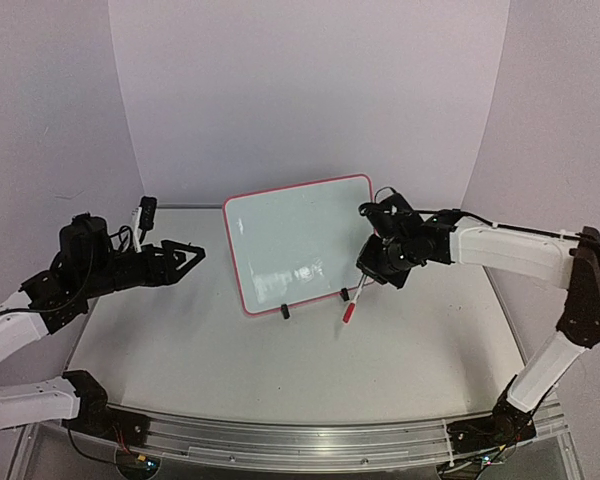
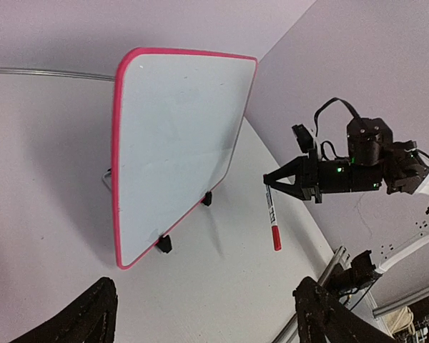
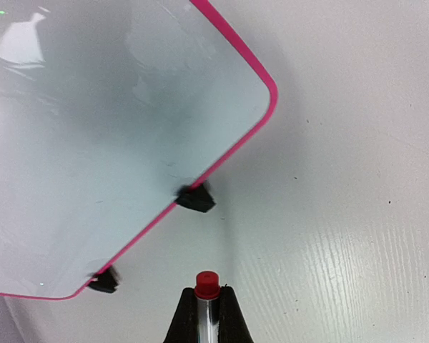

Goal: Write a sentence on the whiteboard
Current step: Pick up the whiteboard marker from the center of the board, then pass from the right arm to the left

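The whiteboard stands tilted back on two small black feet mid-table, white with a red-pink rim; its face is blank and the sentence does not show on it. My right gripper hovers just off the board's lower right corner, shut on a marker that hangs tip-down with its red end lowest. In the right wrist view the gripper pinches the marker between both fingers. My left gripper is open, empty, left of the board; its fingers are spread wide.
A curved pale backdrop closes off the back and sides of the white table. A metal rail runs along the near edge by the arm bases. A thin wire stand props the board from behind.
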You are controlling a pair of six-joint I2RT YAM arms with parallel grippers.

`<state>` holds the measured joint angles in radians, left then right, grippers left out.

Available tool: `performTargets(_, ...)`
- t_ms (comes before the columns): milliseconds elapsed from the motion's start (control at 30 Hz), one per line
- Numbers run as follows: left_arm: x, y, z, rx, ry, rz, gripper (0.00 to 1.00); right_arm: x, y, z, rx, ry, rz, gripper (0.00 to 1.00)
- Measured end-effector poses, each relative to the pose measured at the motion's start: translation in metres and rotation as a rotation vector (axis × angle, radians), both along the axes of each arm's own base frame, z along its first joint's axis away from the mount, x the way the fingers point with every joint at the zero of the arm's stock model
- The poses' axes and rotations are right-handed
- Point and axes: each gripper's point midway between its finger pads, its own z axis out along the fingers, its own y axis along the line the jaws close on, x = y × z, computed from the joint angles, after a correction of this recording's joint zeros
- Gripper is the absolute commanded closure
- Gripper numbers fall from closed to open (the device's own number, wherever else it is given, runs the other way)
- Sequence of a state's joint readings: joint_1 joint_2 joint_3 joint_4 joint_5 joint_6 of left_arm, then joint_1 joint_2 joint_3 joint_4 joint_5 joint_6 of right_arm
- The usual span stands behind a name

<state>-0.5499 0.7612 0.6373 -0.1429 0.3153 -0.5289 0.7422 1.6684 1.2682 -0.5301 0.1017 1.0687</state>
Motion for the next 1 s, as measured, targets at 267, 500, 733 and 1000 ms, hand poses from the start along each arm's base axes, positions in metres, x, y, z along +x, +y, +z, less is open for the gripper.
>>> performTargets(267, -0.03, -0.117, 0.022, 0.103, -0.086, -0.236, 0.15, 0.001, 0.032, 0.091, 0.176, -0.224, 0.028, 1.0)
performTargets(500, -0.038, -0.187, 0.012, 0.161, -0.115, -0.333, 0.14, -0.005, 0.061, 0.119, 0.259, -0.299, 0.071, 1.0)
performTargets(733, -0.021, -0.202, -0.027, 0.235, -0.047, -0.281, 0.41, -0.008, 0.074, 0.131, 0.308, -0.33, 0.087, 1.0)
performTargets(1000, -0.015, -0.208, -0.02, 0.215, -0.04, -0.256, 0.67, -0.006, 0.076, 0.135, 0.327, -0.341, 0.08, 1.0)
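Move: About 31 cm to the left hand's right lies the marker, some 2 cm ahead and 12 cm below, red cap down and its other end already held by the right hand. From the right hand, the left gripper waits about 32 cm to the left, 6 cm back and 10 cm higher. Between them stands the whiteboard, its middle roughly 13 cm left, 8 cm ahead and 4 cm below the right hand. Sweeping about 20 cm to its right, the left hand brings its open fingers around the marker's red cap, lifting slightly before sinking and yawing some 15 degrees clockwise, then starts to close, ending about half as wide. The right hand keeps its pinch on the other end and raises the marker about 14 cm and 7 cm leftward, tipping its fingers up towards level. ##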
